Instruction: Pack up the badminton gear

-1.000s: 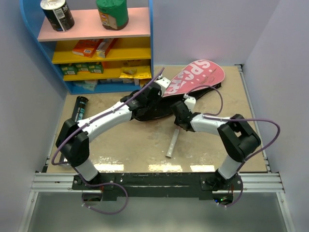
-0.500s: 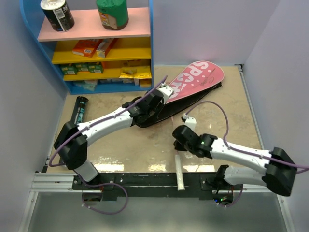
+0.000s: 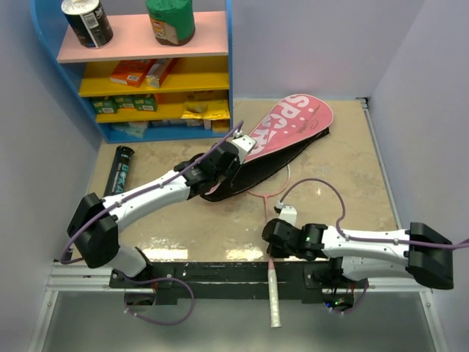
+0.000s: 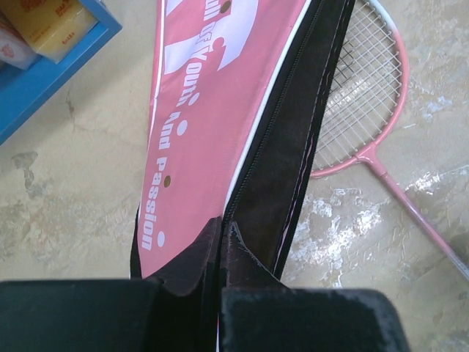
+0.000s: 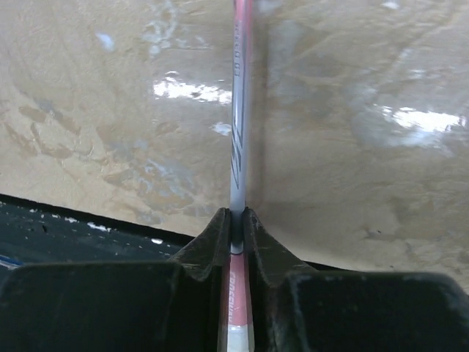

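The pink "SPORT" cover (image 3: 293, 121) lies at the back of the table with its black zip edge spread apart. My left gripper (image 3: 238, 152) is shut on that black edge (image 4: 253, 220). A pink-framed racket (image 3: 273, 290) lies partly under the cover; its strung head (image 4: 359, 95) rests beside the opening. My right gripper (image 3: 274, 248) is shut on the racket's thin shaft (image 5: 238, 147) near the table's front edge, and the grip end hangs past that edge. A black tube (image 3: 121, 167) with teal lettering lies at the left.
A blue shelf unit (image 3: 228, 73) with snack boxes stands at the back left, with two cans (image 3: 86, 20) on its top board. Grey walls close in both sides. The metal rail (image 3: 220, 275) runs along the near edge.
My right gripper has drawn the racket toward the near edge, so its head has slid partly out from under the cover and the handle now overhangs the front. My left gripper kept hold of the cover.
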Available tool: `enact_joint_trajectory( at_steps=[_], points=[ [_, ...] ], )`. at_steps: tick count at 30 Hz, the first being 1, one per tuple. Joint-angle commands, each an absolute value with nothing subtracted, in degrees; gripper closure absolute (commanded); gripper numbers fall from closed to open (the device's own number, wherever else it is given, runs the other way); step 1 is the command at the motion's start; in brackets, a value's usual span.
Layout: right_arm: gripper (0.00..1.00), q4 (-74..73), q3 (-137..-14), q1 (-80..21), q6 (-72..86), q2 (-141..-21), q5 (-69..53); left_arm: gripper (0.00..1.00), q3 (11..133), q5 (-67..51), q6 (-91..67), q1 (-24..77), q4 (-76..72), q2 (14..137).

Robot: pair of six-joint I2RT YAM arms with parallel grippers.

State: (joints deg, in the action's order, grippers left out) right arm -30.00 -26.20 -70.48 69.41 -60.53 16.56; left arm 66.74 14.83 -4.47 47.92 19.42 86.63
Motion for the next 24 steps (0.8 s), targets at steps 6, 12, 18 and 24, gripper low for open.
enact_joint_trajectory(
  at_steps=[6, 12, 18, 24],
  points=[
    [0.56, -33.0, -33.5, -72.9, 68.1, -69.0, 17.4, 1.00, 63.6, 15.1, -5.0, 47.9, 16.3, 81.7],
    [0.48, -40.3, -42.7, -72.5, 69.4, -74.3, 27.3, 1.00, 62.4, 15.0, -4.7, 47.8, 15.6, 81.0],
    [0.46, -38.4, -46.1, -63.2, 62.9, -79.5, 30.2, 1.00, 61.6, 15.1, -4.7, 47.9, 15.3, 81.0],
    [0.47, -31.9, -46.7, -55.3, 54.1, -83.4, 29.5, 1.00, 60.6, 14.3, -4.5, 47.8, 14.8, 80.9]
  ],
)
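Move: The right hand holds the racket shaft just ahead of its handle. The shaft's middle lies about 8 cm ahead, the joint with the racket head roughly 19 cm ahead, and the handle's middle some 13 cm back, all nearly in line and slightly below. The open bag's middle is about 35 cm ahead. From the left hand, which holds the bag's edge, the shaft's middle lies some 14 cm back, 12 cm right and 15 cm below. Edging about 2 cm left, the right hand opens its fingers to roughly half and lets go of the racket shaft. It then lifts about 2 cm and runs forward some 9 cm over the shaft towards the racket head and bag, tilting its left side down some 15 degrees and swinging back to the right. The left hand keeps the bag edge pinched, easing slightly back, left and down. ##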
